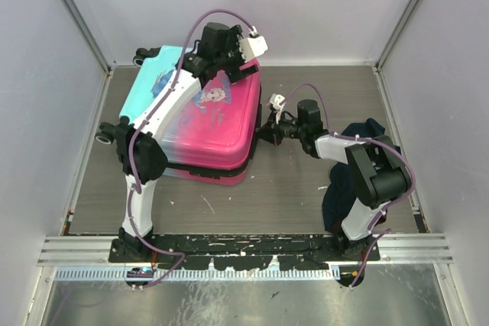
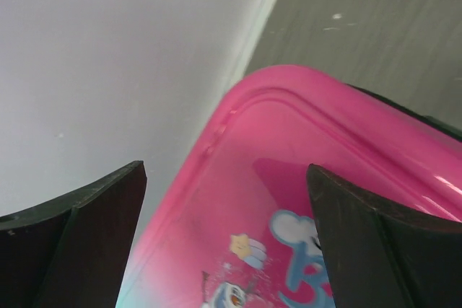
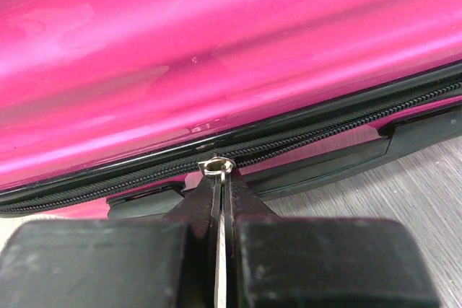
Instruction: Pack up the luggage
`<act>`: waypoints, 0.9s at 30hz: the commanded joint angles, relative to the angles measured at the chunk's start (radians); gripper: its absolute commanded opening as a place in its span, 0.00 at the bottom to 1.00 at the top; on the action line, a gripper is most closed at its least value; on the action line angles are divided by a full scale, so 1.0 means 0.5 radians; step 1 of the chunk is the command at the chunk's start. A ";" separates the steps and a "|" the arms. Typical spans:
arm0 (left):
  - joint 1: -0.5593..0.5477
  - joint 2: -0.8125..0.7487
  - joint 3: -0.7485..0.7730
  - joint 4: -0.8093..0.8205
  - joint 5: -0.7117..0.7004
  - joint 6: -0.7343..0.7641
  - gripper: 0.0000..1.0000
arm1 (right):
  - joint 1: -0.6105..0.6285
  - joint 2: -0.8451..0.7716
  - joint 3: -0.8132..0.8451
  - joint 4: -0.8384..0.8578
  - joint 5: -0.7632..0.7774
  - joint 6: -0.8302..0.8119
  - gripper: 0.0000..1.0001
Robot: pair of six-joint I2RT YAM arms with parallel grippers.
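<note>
The luggage (image 1: pixel 221 124), a hard-shell case fading from pink to turquoise with a cartoon print, lies flat and closed on the left half of the table. My left gripper (image 1: pixel 243 69) hangs open over its far right pink corner (image 2: pixel 289 178). The two dark fingers (image 2: pixel 86 229) stand wide apart with only the lid showing between them. My right gripper (image 1: pixel 263 133) is at the case's right side, shut on the small metal zipper pull (image 3: pixel 216 167) of the black zipper (image 3: pixel 346 131). That zipper runs along the pink shell (image 3: pixel 216 48).
A dark navy cloth heap (image 1: pixel 340 188) lies on the table at the right, partly under my right arm. Pale walls enclose the table on the left, back and right. The case's black wheels (image 1: pixel 105 137) point toward the left wall.
</note>
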 commanded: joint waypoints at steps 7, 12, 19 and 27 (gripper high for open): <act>0.025 -0.462 -0.161 -0.818 0.507 -0.891 0.98 | 0.132 -0.203 -0.168 0.330 -0.048 0.168 0.01; 0.325 -1.004 -0.721 -0.569 0.383 -1.503 1.00 | 0.287 -0.283 -0.280 0.363 0.031 0.176 0.01; 1.075 -1.582 -1.211 -0.563 0.030 -2.074 1.00 | 0.541 -0.321 -0.361 0.405 0.151 0.192 0.01; 1.702 -1.786 -1.287 -0.903 -0.443 -2.679 0.99 | 0.707 -0.326 -0.367 0.416 0.218 0.217 0.01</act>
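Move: Pinched at the right fingertips is the suitcase's zip pull; the near-right corner that the seam leads to lies about 14 cm back and 7 cm left, level with the hand, and the navy clothes some 30 cm right, 6 cm back, 10 cm lower. From the open left hand, the near wheel corner is roughly 38 cm left, 18 cm back and 18 cm below; the far wheel corner about 25 cm left, 8 cm ahead, 14 cm lower. Keeping its shut fingers on the zip pull, the right hand draws about 11 cm back and 7 cm left along the side seam towards the suitcase's near-right corner, staying level. The left hand, wide open, first pulls back above the lid, then sweeps left, some 36 cm in all, turning far counter-clockwise as its left side dips, towards the near wheel corner. ##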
